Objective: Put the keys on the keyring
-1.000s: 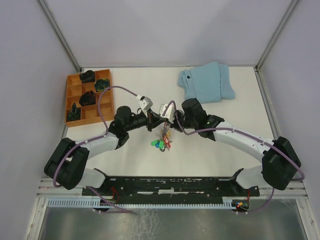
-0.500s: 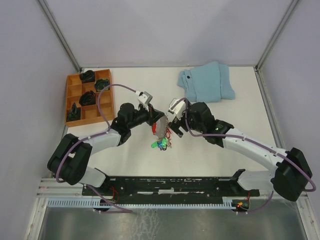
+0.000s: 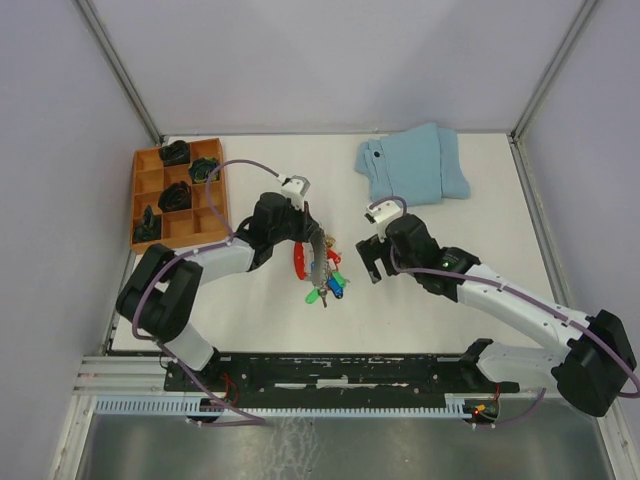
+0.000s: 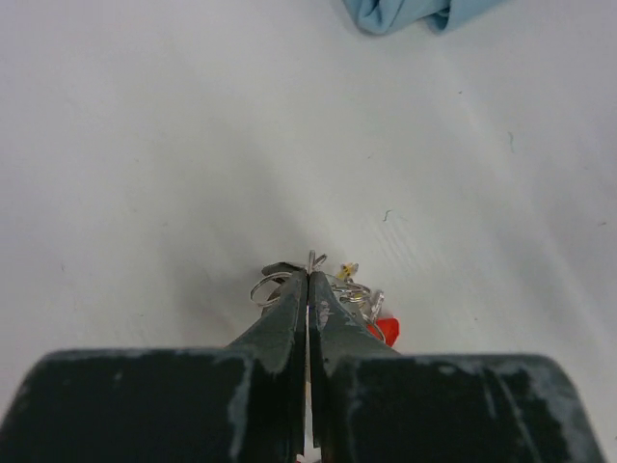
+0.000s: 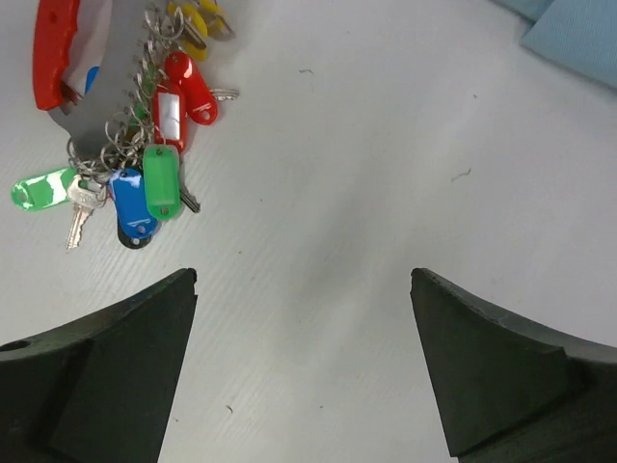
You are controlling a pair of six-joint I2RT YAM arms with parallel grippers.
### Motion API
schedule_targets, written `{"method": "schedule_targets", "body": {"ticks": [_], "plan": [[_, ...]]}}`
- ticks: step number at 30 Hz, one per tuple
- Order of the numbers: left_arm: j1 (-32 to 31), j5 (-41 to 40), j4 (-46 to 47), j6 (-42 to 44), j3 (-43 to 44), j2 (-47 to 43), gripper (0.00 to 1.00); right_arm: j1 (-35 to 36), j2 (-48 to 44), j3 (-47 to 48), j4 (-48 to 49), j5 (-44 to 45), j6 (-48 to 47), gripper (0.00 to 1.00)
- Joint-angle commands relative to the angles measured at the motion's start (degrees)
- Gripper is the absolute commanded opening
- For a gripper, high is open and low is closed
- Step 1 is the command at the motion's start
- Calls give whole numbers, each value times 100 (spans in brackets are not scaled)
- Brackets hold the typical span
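Observation:
The keyring, a curved red-and-grey loop, hangs from my left gripper, which is shut on its grey metal edge. The keys, with blue, green, red and yellow heads, rest on the table, joined to the loop by small rings. In the left wrist view my fingers are pressed together, with wire rings and a red key head just beyond the tips. My right gripper is wide open to the right of the bunch, holding nothing. The right wrist view shows the keys and keyring at upper left, apart from that gripper.
A folded light-blue cloth lies at the back right, its edge visible in the wrist views. An orange compartment tray with dark lumps stands at the back left. The arms' base rail runs along the near edge.
My right gripper opened, let go of the bunch and drew back to the right. The left arm lowered the keyring and keys.

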Motion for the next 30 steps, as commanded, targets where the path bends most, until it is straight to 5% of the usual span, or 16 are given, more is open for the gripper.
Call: {"method": "schedule_targets", "body": {"ticks": [1,5,10,12,14,20,30], "plan": [[89,-380,-194,-308,465,408,3,-2,-184,-86,-174,580,595,100],[246,-336,-210,-536,645,737,7,2,-274,-75,-124,1151,983,100],[458,-481,-213,-769,491,434,33,0,-190,168,-745,1686,1218,100],[537,-543,-314,-786,366,156,74,-2,-329,85,-721,1741,1186,100],[621,-619,-495,-766,228,-194,89,-2,-609,-91,-620,1799,1192,100],[814,-1031,-1380,-761,-216,-1732,99,-1,-1544,-447,-507,2136,1193,100],[817,-2294,-3696,-698,213,-3920,99,-2,-2093,-374,-1053,2849,1392,100]]}}
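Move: The left fingers still hold the far end of the keyring. The table spot where that end goes lies about 3 cm ahead, 2 cm left and 4 cm below, and the keyring's middle is some 8 cm back and 1 cm right. The blue cloth is about 18 cm farther out and 26 cm to the right; the wooden tray is roughly 9 cm ahead and 37 cm to the left. From the empty right hand, the keyring's middle lies about 13 cm left, 2 cm ahead and 9 cm below. Lower the left gripper about 4 cm and slightly forward to the table, spread its fingers wide to let go of the keyring's far end, then lift and swing left and a little back towards the tray, turning counter-clockwise. Meanwhile draw the open, empty right gripper some 9 cm right, away from the keyring, rising late and turning clockwise about 25 degrees. ##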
